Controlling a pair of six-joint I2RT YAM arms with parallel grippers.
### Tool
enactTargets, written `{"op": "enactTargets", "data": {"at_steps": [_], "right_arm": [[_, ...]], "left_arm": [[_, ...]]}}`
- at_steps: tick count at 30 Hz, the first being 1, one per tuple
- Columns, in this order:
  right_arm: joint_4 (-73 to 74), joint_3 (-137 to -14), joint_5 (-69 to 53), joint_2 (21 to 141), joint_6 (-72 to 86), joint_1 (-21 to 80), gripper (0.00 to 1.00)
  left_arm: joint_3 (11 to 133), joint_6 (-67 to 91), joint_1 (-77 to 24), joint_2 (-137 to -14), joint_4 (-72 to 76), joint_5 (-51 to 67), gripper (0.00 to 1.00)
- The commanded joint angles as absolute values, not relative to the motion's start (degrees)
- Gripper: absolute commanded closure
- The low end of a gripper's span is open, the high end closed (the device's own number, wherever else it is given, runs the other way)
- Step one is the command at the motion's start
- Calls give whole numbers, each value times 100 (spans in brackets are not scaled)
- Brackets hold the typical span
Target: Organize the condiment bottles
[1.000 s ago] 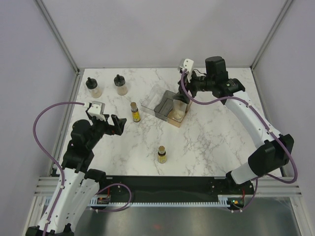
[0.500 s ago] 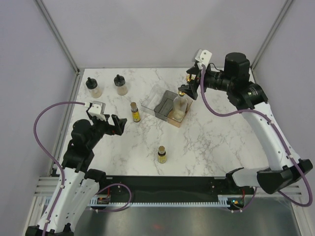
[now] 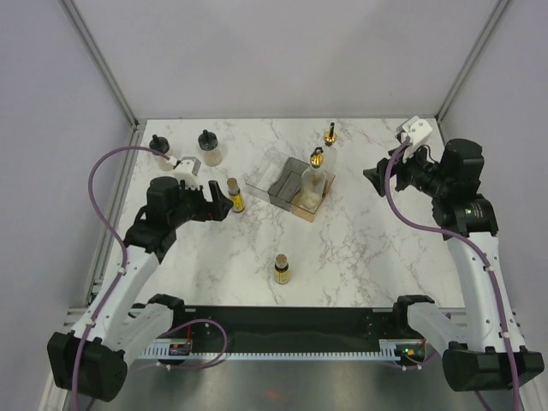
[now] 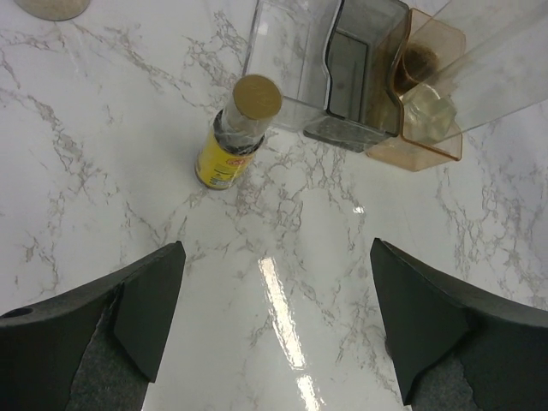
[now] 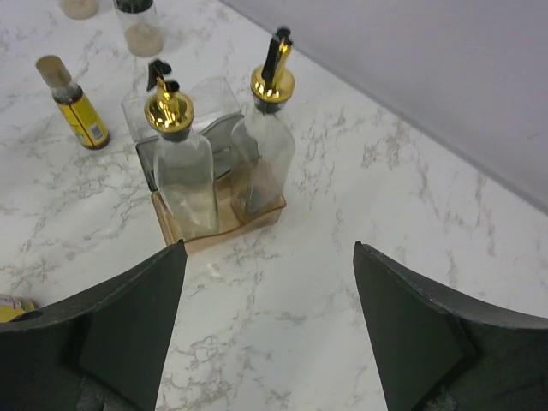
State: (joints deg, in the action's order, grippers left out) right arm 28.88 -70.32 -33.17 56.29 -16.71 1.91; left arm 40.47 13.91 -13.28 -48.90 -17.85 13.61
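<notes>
Two tall clear bottles with gold pourers [image 3: 317,157] [image 3: 330,134] stand in the peach end of the compartment tray [image 3: 276,178]; in the right wrist view they are side by side [image 5: 184,171] [image 5: 267,145]. One amber yellow-labelled bottle [image 3: 234,195] [image 4: 231,137] stands just ahead of my open left gripper [image 3: 219,205] [image 4: 274,325]. The other amber bottle [image 3: 282,269] is near the front. Two squat black-capped bottles [image 3: 160,148] [image 3: 210,147] stand at the back left. My right gripper [image 3: 377,176] [image 5: 270,317] hangs open and empty, to the right of the tray.
The tray's clear compartment [image 4: 287,60] and grey compartment [image 4: 351,77] hold nothing. The peach compartment [image 4: 419,145] sits at the tray's right end. Metal frame posts rise at the table's back corners [image 3: 128,120].
My right gripper has let go of the second tall bottle in the peach compartment and drawn back to the right. The left arm has moved forward towards the amber bottle.
</notes>
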Motion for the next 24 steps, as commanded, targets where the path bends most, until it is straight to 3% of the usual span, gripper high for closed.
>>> {"op": "enactTargets", "data": {"at_steps": [1,8,14,24], "right_arm": [[2620,-6400,-3392,5415,-1485,35,12],[2066,-5240,-3900,5388,-1354,-606,11],[1969,-4940,-4253,5361,-1345,-835,12],[1995,-4869,-4298,5353,-1389,-844,12]], "left_arm": [[4587,1644,-1327,-5386,-1723,1266,3],[5202,1363,-1415,-6564,-1617,932,10],[5563,1301,-1695,-7399,-1529,466,13],[6213,1046,-1977,-8454,-1345,-430,31]]}}
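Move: The left hand, open and empty, has the near yellow-labelled bottle about 12 cm ahead and 4 cm to its right, the bottle's middle roughly 11 cm below. From that bottle, the organizer box is some 15 cm to the right and 4 cm farther out, a black-lidded jar 15 cm farther out and 8 cm left, and the other yellow-labelled bottle 20 cm nearer and 12 cm right. From the right hand, the near yellow-labelled bottle is around 35 cm left, 10 cm ahead and far below. The left hand reaches about 10 cm forward to the yellow-labelled bottle, nearly level at first and then sinking some 5 cm with a slight drift right, while it tips and rolls its left side up by roughly 10 degrees each and starts closing its wide-open fingers to about three quarters, bringing them around the cap with no grip yet. Meanwhile the empty right hand drops about 12 cm over the bare table to the right of the organizer box, tipping about 15 degrees further down and easing a little to its right, then stays there with its fingers open. ##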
